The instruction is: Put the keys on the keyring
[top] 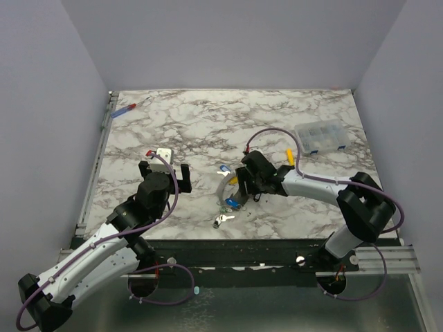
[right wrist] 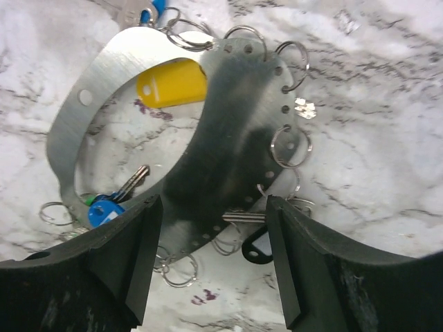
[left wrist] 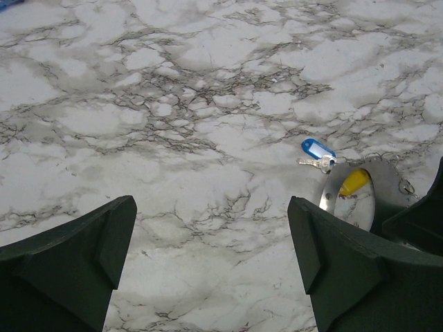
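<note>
The keyring (right wrist: 228, 104) is a flat brushed-metal loop with punched holes and small split rings, lying on the marble. Inside it lies a yellow-capped key (right wrist: 172, 83). A blue-capped key (right wrist: 104, 211) sits at its lower left, and another blue one (right wrist: 149, 12) at its top edge. A black-tagged key (right wrist: 252, 245) lies over its lower rim. My right gripper (right wrist: 213, 207) hovers open over that rim, holding nothing. From above, the keyring (top: 223, 188) is just left of the right gripper (top: 243, 183). A silver key (top: 221, 220) with a black tag lies nearer the front. My left gripper (left wrist: 211, 207) is wide open over bare marble, left of the keyring (left wrist: 336, 190).
A clear compartment box (top: 320, 136) stands at the right back. A small yellow-handled screwdriver (top: 289, 155) lies behind the right arm. At the far left corner lies a red-and-blue screwdriver (top: 128, 107). Grey walls enclose the table.
</note>
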Robot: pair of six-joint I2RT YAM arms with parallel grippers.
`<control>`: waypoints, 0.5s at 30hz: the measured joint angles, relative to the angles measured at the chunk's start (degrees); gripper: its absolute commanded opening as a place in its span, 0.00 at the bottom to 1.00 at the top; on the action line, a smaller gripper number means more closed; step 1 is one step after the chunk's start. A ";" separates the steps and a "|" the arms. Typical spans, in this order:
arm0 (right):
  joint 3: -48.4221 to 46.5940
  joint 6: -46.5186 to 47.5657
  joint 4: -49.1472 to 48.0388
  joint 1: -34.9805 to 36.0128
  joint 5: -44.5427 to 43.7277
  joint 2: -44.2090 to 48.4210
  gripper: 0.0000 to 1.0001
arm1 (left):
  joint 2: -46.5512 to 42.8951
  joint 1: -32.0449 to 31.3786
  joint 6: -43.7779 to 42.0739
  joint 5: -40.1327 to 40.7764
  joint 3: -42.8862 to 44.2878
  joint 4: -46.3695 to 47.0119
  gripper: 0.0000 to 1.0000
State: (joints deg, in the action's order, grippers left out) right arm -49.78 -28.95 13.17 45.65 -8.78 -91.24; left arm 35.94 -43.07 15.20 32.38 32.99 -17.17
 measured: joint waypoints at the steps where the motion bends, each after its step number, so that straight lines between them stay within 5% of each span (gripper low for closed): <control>1: -0.87 1.42 1.16 0.00 -0.63 -0.31 0.72 | 0.00 0.00 -0.02 0.00 0.00 0.00 0.99; 15: -0.39 9.60 13.44 -0.02 -1.38 6.14 0.73 | 0.00 0.00 -0.07 0.02 0.00 0.00 0.99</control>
State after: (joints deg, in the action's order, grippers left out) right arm -50.17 -19.35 26.61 45.63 -10.15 -85.10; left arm 35.94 -43.07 15.14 32.40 32.99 -17.17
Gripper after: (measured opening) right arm 0.719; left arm 0.989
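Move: The black-tagged key at the keyring's right edge lies about 4 cm right of the right hand, 1 cm back and 2 cm below. The steel keyring's middle is some 5 cm left and 2 cm ahead; its yellow tag is about 6 cm left and 6 cm ahead, and the near blue tag 6 cm left and 3 cm back. From the left hand, the black-tagged key is roughly 31 cm right, 1 cm ahead and 18 cm below. The right hand draws right about 4 cm and back, away from the keyring past its black-tagged key, fingers still open. ##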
